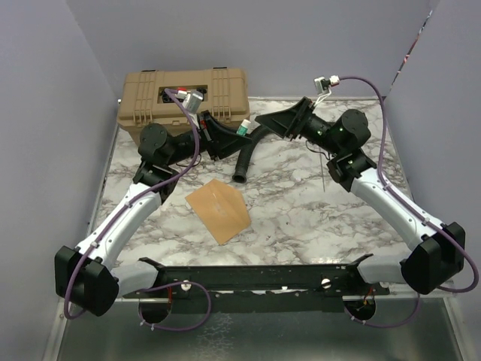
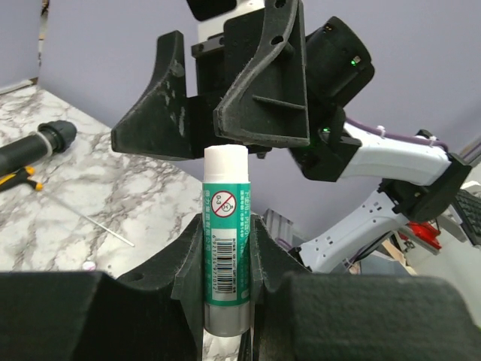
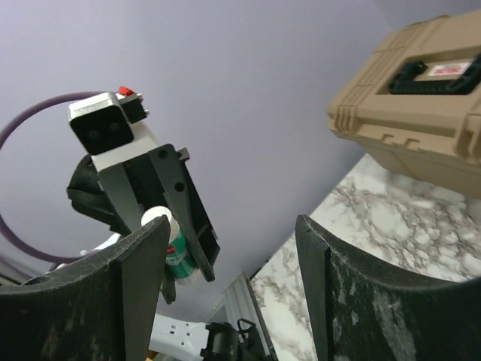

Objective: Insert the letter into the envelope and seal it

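The orange-tan envelope lies flat on the marble table, in front of both grippers. I see no separate letter; it is hidden or out of view. My left gripper is shut on a green glue stick with a white top, held upright; it also shows as the glue stick above the table's far middle. My right gripper is open, its fingers spread just above the stick's white top. In the right wrist view the glue stick sits beside the right gripper's left finger, not between the jaws.
A tan toolbox stands at the back left, behind the left gripper. A black hose lies just beyond the envelope. A thin metal rod lies on the marble near the right arm.
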You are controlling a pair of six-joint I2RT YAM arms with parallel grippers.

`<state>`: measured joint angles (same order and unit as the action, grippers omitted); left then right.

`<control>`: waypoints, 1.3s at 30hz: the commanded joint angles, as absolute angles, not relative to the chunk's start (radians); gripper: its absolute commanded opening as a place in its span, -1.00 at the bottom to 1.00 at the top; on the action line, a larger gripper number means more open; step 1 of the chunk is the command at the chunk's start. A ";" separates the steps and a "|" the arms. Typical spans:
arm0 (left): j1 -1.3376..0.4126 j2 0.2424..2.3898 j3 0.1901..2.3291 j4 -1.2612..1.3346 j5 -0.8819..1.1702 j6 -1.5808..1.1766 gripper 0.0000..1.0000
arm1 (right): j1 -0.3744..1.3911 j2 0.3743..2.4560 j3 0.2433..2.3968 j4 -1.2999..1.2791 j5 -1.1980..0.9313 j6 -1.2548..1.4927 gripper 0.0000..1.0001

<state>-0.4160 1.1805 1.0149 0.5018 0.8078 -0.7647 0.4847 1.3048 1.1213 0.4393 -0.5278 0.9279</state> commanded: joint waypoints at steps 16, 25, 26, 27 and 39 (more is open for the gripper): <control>-0.474 1.206 1.040 0.601 0.780 -0.858 -1.00 | 0.531 1.387 1.232 0.603 -0.807 1.000 0.01; -0.460 1.211 1.069 0.482 0.870 -0.834 -0.31 | 0.532 1.396 1.309 0.324 -0.809 0.861 -0.94; -0.452 1.210 1.085 0.420 0.883 -0.803 -0.17 | 0.532 1.391 1.318 0.264 -0.805 0.813 -0.98; -0.445 1.209 1.102 0.351 0.896 -0.765 -0.02 | 0.531 1.389 1.323 0.220 -0.810 0.771 -0.99; -0.400 1.229 1.169 0.056 1.033 -0.582 0.28 | 0.526 1.415 1.373 0.003 -0.996 0.569 -0.99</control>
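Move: The glue stick is upright between the left fingers, its middle about 1 cm forward, 1 cm right and 1 cm above that hand point. From the open right gripper, it lies some 4 cm back and 6 cm left, about level. Far below on the table, roughly 40 cm down, the envelope lies about 2 cm back and 15 cm left of the right hand, and the hose's near end 11 cm forward and 8 cm left. Bring the open right gripper back about 5 cm, left and up about 3 cm each, turning some 15 degrees counter-clockwise, and pinch the glue stick at its white cap end while the left gripper, after easing slightly back and right, holds it. Then open the left fingers wide and draw them slightly left and down as the right hand sinks about 5 cm, fingers dipping. ##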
